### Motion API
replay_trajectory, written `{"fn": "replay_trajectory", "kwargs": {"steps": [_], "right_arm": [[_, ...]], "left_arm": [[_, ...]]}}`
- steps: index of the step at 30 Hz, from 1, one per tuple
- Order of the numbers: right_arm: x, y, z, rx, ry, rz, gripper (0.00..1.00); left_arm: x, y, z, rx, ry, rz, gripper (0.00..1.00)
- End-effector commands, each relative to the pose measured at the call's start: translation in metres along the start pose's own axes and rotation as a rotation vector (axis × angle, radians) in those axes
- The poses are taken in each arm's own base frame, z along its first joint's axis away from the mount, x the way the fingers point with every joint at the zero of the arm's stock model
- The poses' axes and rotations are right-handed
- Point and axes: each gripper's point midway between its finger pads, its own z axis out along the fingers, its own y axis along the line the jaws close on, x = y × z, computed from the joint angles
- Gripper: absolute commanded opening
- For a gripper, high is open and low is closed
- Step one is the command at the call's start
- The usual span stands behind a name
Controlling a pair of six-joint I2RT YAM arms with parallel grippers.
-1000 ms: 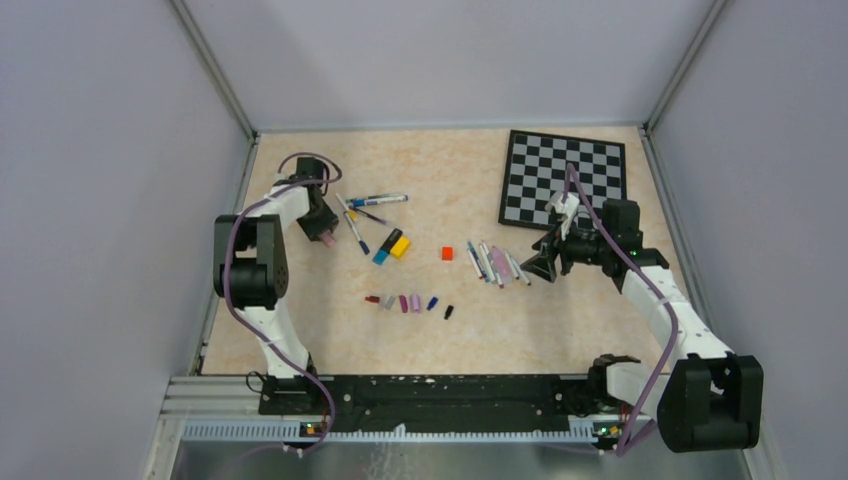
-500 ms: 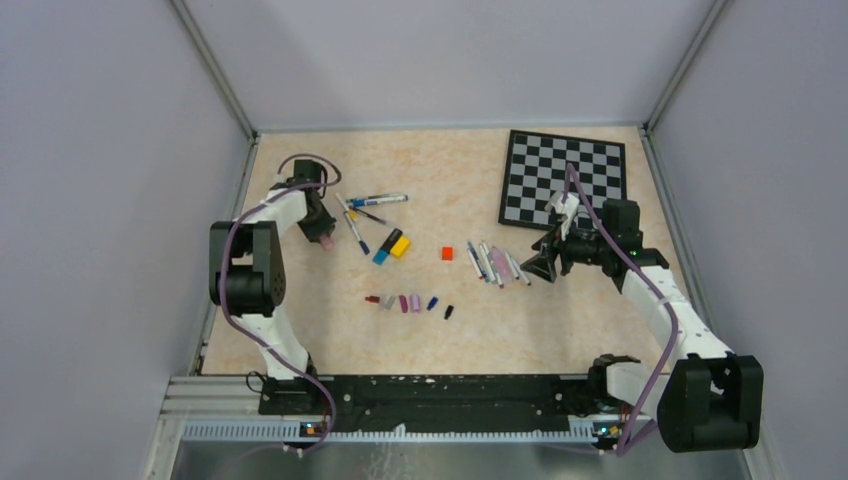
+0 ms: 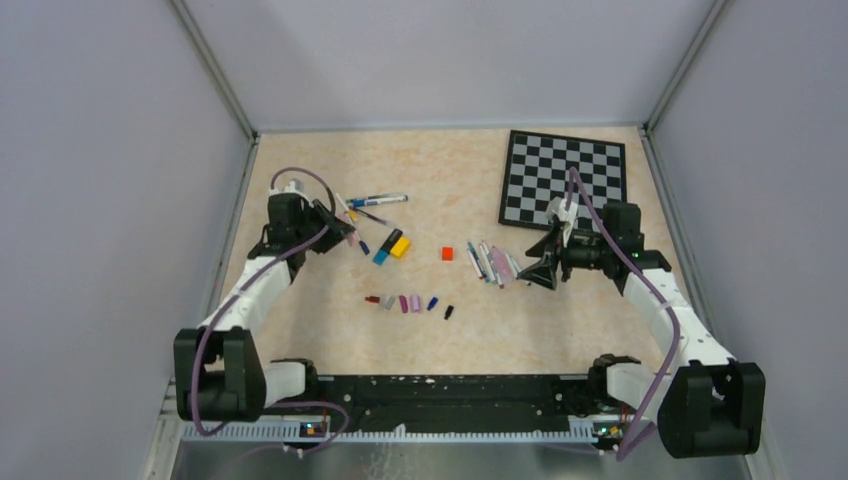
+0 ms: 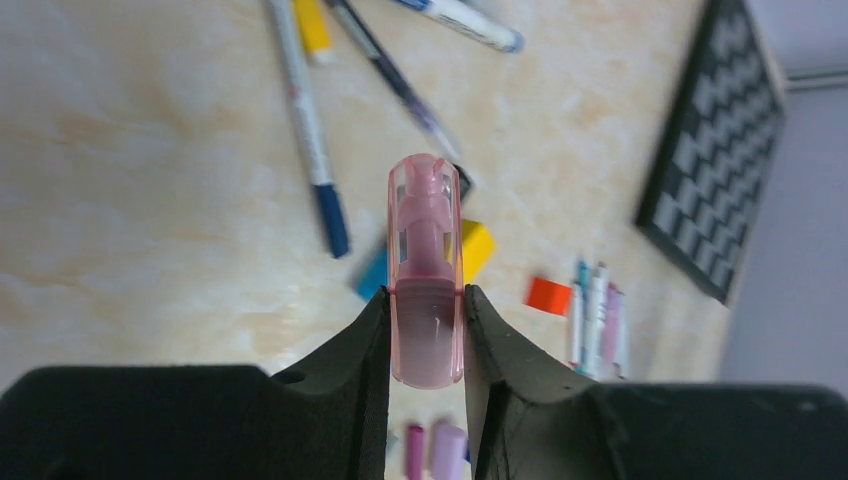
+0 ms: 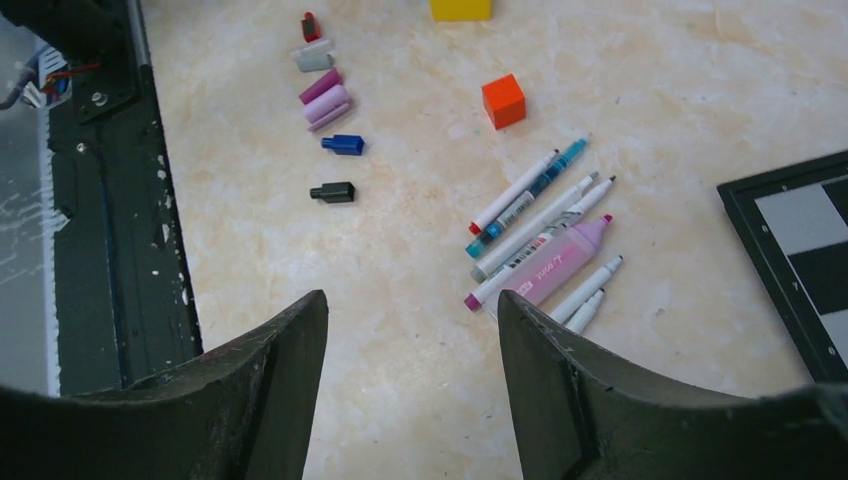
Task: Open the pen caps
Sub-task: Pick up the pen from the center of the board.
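Observation:
My left gripper (image 4: pixel 425 296) is shut on a pink highlighter (image 4: pixel 427 240) with a clear pink cap, held above the table; in the top view this gripper (image 3: pixel 340 232) is at the left. Several capped pens (image 3: pixel 375 200) lie beyond it, also seen as pens (image 4: pixel 305 130) in the left wrist view. A row of loose pen caps (image 3: pixel 410 302) lies mid-table, and the same caps (image 5: pixel 325 95) show in the right wrist view. My right gripper (image 3: pixel 535 268) hangs open and empty beside several uncapped pens (image 5: pixel 545 235); its jaws (image 5: pixel 410 300) stand wide apart over bare table.
A small red cube (image 3: pixel 447 253) sits between the two groups of pens. Yellow (image 3: pixel 399 245) and blue (image 3: pixel 382 256) blocks lie near the left gripper. A chessboard (image 3: pixel 565 178) lies at the back right. Walls close in both sides.
The left gripper closed on the pink highlighter and lifted it, its arm swinging toward the near edge. The right arm barely moved.

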Motion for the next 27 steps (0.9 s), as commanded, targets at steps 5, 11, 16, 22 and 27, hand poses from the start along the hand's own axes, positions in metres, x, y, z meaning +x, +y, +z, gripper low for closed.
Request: {"fn": "replay_trajectory", "kwargs": {"steps": [5, 11, 16, 22, 27], "right_arm": [[-0.044, 0.042, -0.015, -0.195, -0.112, -0.165, 0.62], [-0.074, 0.052, -0.025, -0.195, -0.131, -0.138, 0.62], [-0.096, 0.032, -0.019, -0.077, -0.122, -0.058, 0.62], [-0.104, 0.031, -0.010, -0.063, -0.121, 0.045, 0.62], [-0.101, 0.021, -0.004, -0.012, -0.133, 0.140, 0.63]], "left_arm": [[0.037, -0.141, -0.061, 0.553, -0.029, -0.027, 0.12], [0.077, -0.205, -0.085, 0.697, 0.010, -0.087, 0.11], [0.102, -0.254, -0.085, 0.715, 0.026, -0.147, 0.11], [0.135, -0.298, -0.077, 0.657, 0.029, -0.164, 0.10], [0.158, -0.312, -0.062, 0.572, 0.046, -0.201, 0.09]]}}
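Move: The left hand already holds the pink pen; the right hand's open fingers lie about 42 cm to its right, 11 cm back and 3 cm higher. Some 11 cm below the left hand are the yellow block, 12 cm right and 3 ahead, the orange block, 25 cm right and level, and the uncapped pens, 38 cm right and 2 back. For the right hand, the pink pen is 42 cm left, 11 ahead and 3 lower. Keeping its grip on the pink pen, the left hand sweeps about 31 cm to the right, climbing 13 cm and drawing back 8 cm on the way, high past the yellow and orange blocks towards the right gripper, while its wrist rolls and turns clockwise some 35 degrees in all, left side down and fingertips lifting. Meanwhile the right hand rises 9 cm and edges left towards the pen, its fingers staying open and not yet touching the pen. ##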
